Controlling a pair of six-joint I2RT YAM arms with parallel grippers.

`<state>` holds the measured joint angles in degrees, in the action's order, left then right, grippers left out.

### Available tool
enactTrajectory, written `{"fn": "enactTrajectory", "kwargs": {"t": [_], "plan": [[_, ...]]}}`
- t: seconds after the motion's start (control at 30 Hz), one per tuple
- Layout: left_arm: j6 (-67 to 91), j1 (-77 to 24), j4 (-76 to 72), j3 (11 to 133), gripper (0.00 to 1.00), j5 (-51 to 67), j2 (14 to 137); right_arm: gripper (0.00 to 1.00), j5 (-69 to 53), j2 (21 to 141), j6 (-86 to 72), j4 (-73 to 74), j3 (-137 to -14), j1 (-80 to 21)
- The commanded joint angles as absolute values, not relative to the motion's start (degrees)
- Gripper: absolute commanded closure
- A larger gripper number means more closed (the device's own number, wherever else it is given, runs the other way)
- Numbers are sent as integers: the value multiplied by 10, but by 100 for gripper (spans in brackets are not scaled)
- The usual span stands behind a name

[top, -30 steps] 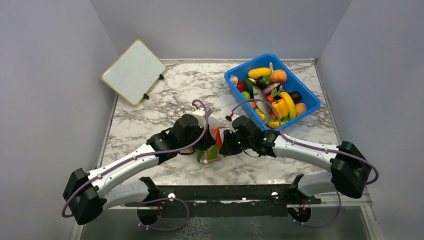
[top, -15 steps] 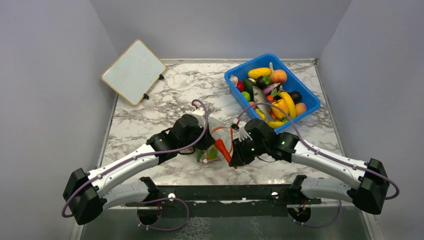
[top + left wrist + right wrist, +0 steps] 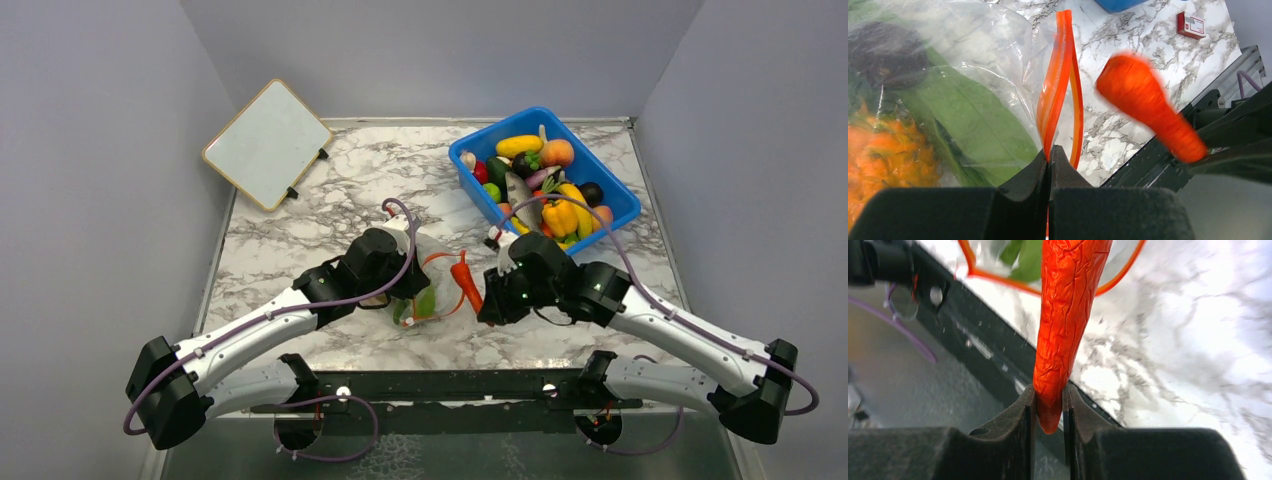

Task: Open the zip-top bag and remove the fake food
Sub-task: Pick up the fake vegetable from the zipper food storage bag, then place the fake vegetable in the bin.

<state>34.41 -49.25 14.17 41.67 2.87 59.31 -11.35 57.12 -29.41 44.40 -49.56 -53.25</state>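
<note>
The clear zip-top bag (image 3: 428, 262) lies mid-table with its red-orange zip strip (image 3: 1062, 75) parted into a loop. My left gripper (image 3: 408, 292) is shut on one lip of that strip (image 3: 1049, 155). Fake food shows through the plastic: a long green leaf (image 3: 973, 117), an orange pineapple (image 3: 888, 155) and a dark piece (image 3: 888, 55). To the right of the bag's mouth my right gripper (image 3: 487, 300) is shut on the thin end of an orange carrot (image 3: 1068, 315). The carrot (image 3: 465, 283) hangs outside the bag above the table.
A blue bin (image 3: 545, 112) full of toy fruit and vegetables stands at the back right. A small whiteboard (image 3: 268, 143) leans at the back left. The table's dark front rail (image 3: 978, 340) runs along the front edge.
My right gripper has drawn the carrot out of the bag's mouth and moved right with it. The left gripper and the bag have stayed put.
</note>
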Motion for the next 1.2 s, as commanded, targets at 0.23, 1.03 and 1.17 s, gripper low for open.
{"fn": "enactTrajectory", "kwargs": {"t": [0.23,1.03,1.17], "plan": [[351,-494,122,411,100,13,579,83,285,535,-296,504,-622,-532],[348,-494,125,410,100,47,576,85,69,764,-217,337,-641,-78],[345,-494,126,410,100,43,578,85,116,752,-253,310,-609,-65]]}}
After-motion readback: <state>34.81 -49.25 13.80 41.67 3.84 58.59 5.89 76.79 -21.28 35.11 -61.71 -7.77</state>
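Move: The right hand already holds the red carrot, clear of the bag; the blue box it is bound for has its middle about 28 cm ahead, 14 cm to its right and 9 cm below. In the box, the yellow pepper lies roughly 23 cm ahead and 17 cm right, the fish 26 cm ahead and 9 cm right. The bag's mouth is some 5 cm ahead and 9 cm left. From the left hand, the box lies about 23 cm ahead and 29 cm right. Keeping its pinch on one end of the carrot, the right hand swings away from the bag towards the blue box, about 23 cm forward and 19 cm to the right, first arching up some 8 cm and then sinking back to its starting height over the near right part of the box by the yellow pepper. On the way the wrist turns about 50 degrees clockwise, while the left hand stays put, fingers shut on the bag's orange zip strip. ##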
